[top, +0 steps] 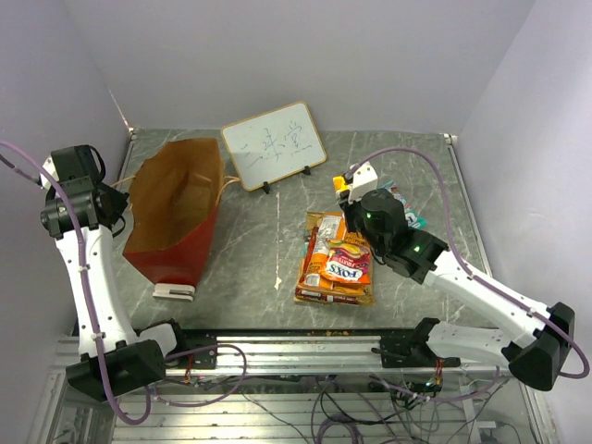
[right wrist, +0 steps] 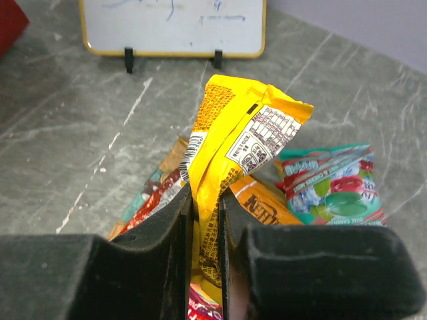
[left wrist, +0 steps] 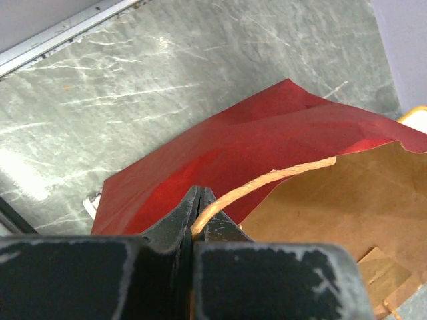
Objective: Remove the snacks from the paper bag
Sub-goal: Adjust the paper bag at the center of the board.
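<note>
The red paper bag [top: 176,217] stands open at the left, its brown inside showing. My left gripper [left wrist: 200,200] is shut on the bag's thin loop handle [left wrist: 280,177] at the rim. At mid-right, several snacks lie in a pile [top: 335,264] on the table, a "FOX'S" packet [top: 349,262] on top. My right gripper [right wrist: 205,200] is shut on a yellow packet [right wrist: 240,133], held above the pile's far end. A teal packet [right wrist: 333,190] lies just to the right of it. Whatever is inside the bag is hidden.
A white framed writing board [top: 275,143] stands on small feet at the back, between the bag and the pile. A small white object [top: 174,292] lies at the bag's near foot. Grey walls close in the table on three sides.
</note>
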You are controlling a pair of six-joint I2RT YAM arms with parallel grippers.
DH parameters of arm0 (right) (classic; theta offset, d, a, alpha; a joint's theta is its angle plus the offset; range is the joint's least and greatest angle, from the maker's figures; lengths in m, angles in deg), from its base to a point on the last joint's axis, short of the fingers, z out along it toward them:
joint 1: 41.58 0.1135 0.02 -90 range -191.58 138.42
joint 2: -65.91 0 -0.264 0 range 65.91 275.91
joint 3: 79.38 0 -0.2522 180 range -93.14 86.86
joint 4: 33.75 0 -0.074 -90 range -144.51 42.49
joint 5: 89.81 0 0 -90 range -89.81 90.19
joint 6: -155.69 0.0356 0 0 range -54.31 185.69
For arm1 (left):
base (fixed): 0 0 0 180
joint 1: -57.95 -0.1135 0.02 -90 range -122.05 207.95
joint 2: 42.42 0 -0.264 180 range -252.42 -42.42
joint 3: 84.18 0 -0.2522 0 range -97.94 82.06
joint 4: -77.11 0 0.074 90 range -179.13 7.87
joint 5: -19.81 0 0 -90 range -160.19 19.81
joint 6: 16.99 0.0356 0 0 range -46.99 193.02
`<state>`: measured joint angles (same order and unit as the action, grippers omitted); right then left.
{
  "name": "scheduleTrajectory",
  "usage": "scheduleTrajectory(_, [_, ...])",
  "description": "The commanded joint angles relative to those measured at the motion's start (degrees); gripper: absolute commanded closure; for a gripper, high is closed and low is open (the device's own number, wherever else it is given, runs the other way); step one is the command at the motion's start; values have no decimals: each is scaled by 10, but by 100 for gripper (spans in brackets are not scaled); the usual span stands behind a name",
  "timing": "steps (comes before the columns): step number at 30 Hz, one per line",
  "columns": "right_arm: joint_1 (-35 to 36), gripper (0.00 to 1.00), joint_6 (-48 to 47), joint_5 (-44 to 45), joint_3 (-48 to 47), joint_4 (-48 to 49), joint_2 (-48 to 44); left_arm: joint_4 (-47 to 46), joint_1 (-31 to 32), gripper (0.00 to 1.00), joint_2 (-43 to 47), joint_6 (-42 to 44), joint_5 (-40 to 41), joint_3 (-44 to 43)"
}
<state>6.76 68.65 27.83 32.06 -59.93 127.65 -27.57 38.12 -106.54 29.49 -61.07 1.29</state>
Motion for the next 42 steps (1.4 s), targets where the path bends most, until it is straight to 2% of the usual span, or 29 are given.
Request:
scheduleTrajectory(1, [-22,100,30,-45,6,-33,-3,18,-3,92,7,-2,50,15])
scheduleTrajectory(3, [-25,100,28,-62,2,-46,7,19,-3,90,7,-6,48,13])
scheduleTrajectory(10, [-35,100,-8,-82,-2,-69,18,22,-1,73,10,-1,56,-9])
scheduleTrajectory(16, [-41,100,-26,-93,-10,-70,22,35,0,50,7,-8,83,-29])
scheduleTrajectory(20, [-42,100,-46,-100,-15,-72,26,42,2,40,9,-9,100,-43])
scheduleTrajectory(24, [-42,100,-63,-97,-21,-75,28,48,7,37,9,-7,119,-46])
scheduleTrajectory(30, [-43,100,-60,-106,-22,-74,28,76,12,43,19,-21,177,-40])
scheduleTrajectory(35, [-43,100,-52,-127,-44,-74,41,96,19,39,39,-29,254,-19])
scheduleTrajectory(42, [-43,100,-31,-154,-52,-81,44,119,20,27,51,-43,293,8])
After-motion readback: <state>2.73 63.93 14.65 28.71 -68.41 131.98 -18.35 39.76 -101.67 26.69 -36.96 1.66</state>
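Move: The left fingers already pinch the near-side handle of the paper bag, whose middle lies about 12 cm right of them, level fore and aft, and some 15 cm below. The white box is roughly 12 cm back, 10 cm right and 27 cm down, the whiteboard about 18 cm ahead and 37 cm right on the table. From the right hand, the bag is some 40 cm left and 3 cm back, about 13 cm lower. Left fingers open around the handle, drawing back about 7 cm and left, while the snack-holding right hand sinks slightly. ##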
